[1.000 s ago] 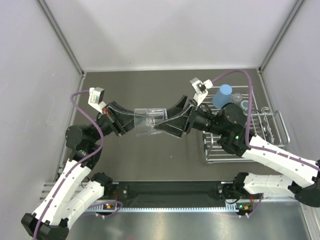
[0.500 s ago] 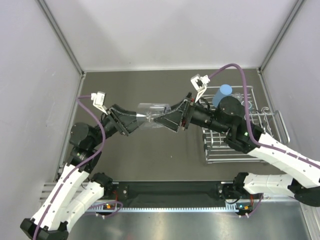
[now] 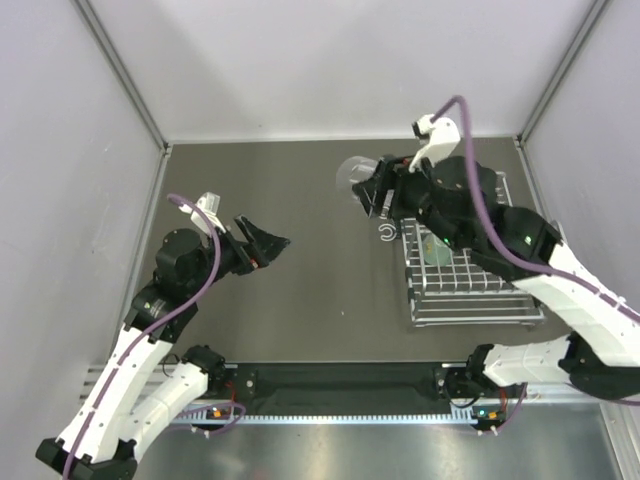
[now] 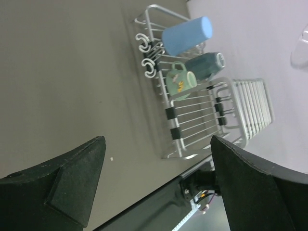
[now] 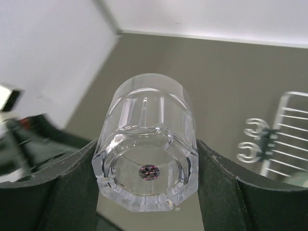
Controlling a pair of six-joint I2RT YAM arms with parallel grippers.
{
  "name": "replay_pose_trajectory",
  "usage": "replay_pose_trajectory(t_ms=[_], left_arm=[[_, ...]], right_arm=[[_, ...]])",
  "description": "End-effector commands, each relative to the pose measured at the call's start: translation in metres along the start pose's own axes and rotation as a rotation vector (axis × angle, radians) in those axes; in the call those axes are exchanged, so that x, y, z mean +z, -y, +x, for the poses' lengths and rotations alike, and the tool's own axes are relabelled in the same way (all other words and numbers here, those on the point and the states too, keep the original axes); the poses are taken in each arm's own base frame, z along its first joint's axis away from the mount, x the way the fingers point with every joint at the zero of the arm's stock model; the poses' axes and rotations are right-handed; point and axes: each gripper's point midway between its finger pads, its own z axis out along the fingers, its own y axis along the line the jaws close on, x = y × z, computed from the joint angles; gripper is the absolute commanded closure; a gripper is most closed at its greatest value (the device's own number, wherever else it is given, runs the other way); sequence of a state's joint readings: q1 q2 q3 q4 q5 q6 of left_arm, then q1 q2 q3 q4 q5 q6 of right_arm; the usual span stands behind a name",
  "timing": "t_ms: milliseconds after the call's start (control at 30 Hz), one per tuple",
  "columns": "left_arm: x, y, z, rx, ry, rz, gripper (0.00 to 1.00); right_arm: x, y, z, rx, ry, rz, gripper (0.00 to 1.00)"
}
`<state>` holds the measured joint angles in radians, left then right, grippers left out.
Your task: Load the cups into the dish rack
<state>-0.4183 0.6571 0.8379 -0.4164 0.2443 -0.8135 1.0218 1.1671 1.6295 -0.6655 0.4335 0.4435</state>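
My right gripper (image 5: pixel 147 180) is shut on a clear tumbler (image 5: pixel 150 139), its faceted base facing the wrist camera. From above, that tumbler (image 3: pixel 353 172) hangs over the table just left of the dish rack's (image 3: pixel 470 295) far corner, with the right gripper (image 3: pixel 372 196) to its right. In the left wrist view the dish rack (image 4: pixel 192 130) holds a blue tumbler (image 4: pixel 186 34), a dark teal cup (image 4: pixel 206 65) and a pale green mug (image 4: pixel 179 82). My left gripper (image 3: pixel 272 250) is open and holds nothing, out over the left part of the table, far from the rack.
Two curled white hooks (image 3: pixel 388 232) stick out from the rack's left side, just below the held tumbler. The right arm covers the far part of the rack from above. Grey walls close in the table on three sides.
The left gripper let go of the clear tumbler, opened wide and stayed about where it was. The right gripper carried the tumbler away to the right and farther back, near the rack.
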Motion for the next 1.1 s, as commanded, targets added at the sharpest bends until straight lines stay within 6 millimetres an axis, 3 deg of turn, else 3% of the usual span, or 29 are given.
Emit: replay_pose_trajectory(t_ms=[0,133,167,267,367,467,633,767,1067], left_arm=[[-0.011,-0.001,-0.006,0.060,0.019,-0.033,0.05],[-0.016,-0.005,-0.004,0.073,0.017,-0.046,0.06],[-0.017,-0.005,-0.004,0.079,0.017,-0.046,0.06],[-0.019,-0.006,-0.002,0.088,0.009,-0.049,0.06],[-0.020,-0.007,0.000,0.097,0.001,-0.052,0.06],[-0.021,-0.008,0.001,0.108,-0.004,-0.056,0.06],[-0.021,-0.012,0.004,0.117,-0.012,-0.065,0.06],[-0.018,-0.014,0.006,0.117,-0.026,-0.068,0.06],[-0.017,-0.016,0.012,0.103,-0.045,-0.067,0.06]], right_arm=[[0.006,0.063,-0.007,-0.165,-0.038,0.307,1.00],[0.025,0.096,-0.012,-0.172,-0.087,0.383,1.00],[0.032,0.113,-0.017,-0.163,-0.092,0.421,1.00],[0.051,0.127,-0.014,-0.164,-0.144,0.416,1.00],[0.066,0.149,-0.023,-0.153,-0.159,0.444,1.00],[0.086,0.160,-0.014,-0.154,-0.218,0.439,1.00],[0.111,0.197,0.016,-0.149,-0.345,0.498,1.00],[0.121,0.224,0.038,-0.138,-0.433,0.548,1.00],[0.132,0.254,0.076,-0.122,-0.558,0.584,1.00]])
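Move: The right gripper already holds the clear glass. The free spot at the rack's far left corner lies about 22 cm ahead, 12 cm to the right and 27 cm below it. From the same hand, the blue cup lies some 24 cm ahead and 17 cm right, the green mug 13 cm ahead and 16 cm right, both about 28 cm below. From the empty left hand that spot is roughly 24 cm ahead, 29 cm right and 14 cm lower. Carry the glass in the right gripper forward about 20 cm and right about 11 cm, sinking as it goes, then mostly straight down towards the rack's far left corner beside the blue cup, some 19 cm lower in all. Tip the fingers down about 30 degrees, roll the hand's left side down and turn it slightly clockwise; keep the hold. Let the open left gripper settle about 2 cm lower, then wait. ##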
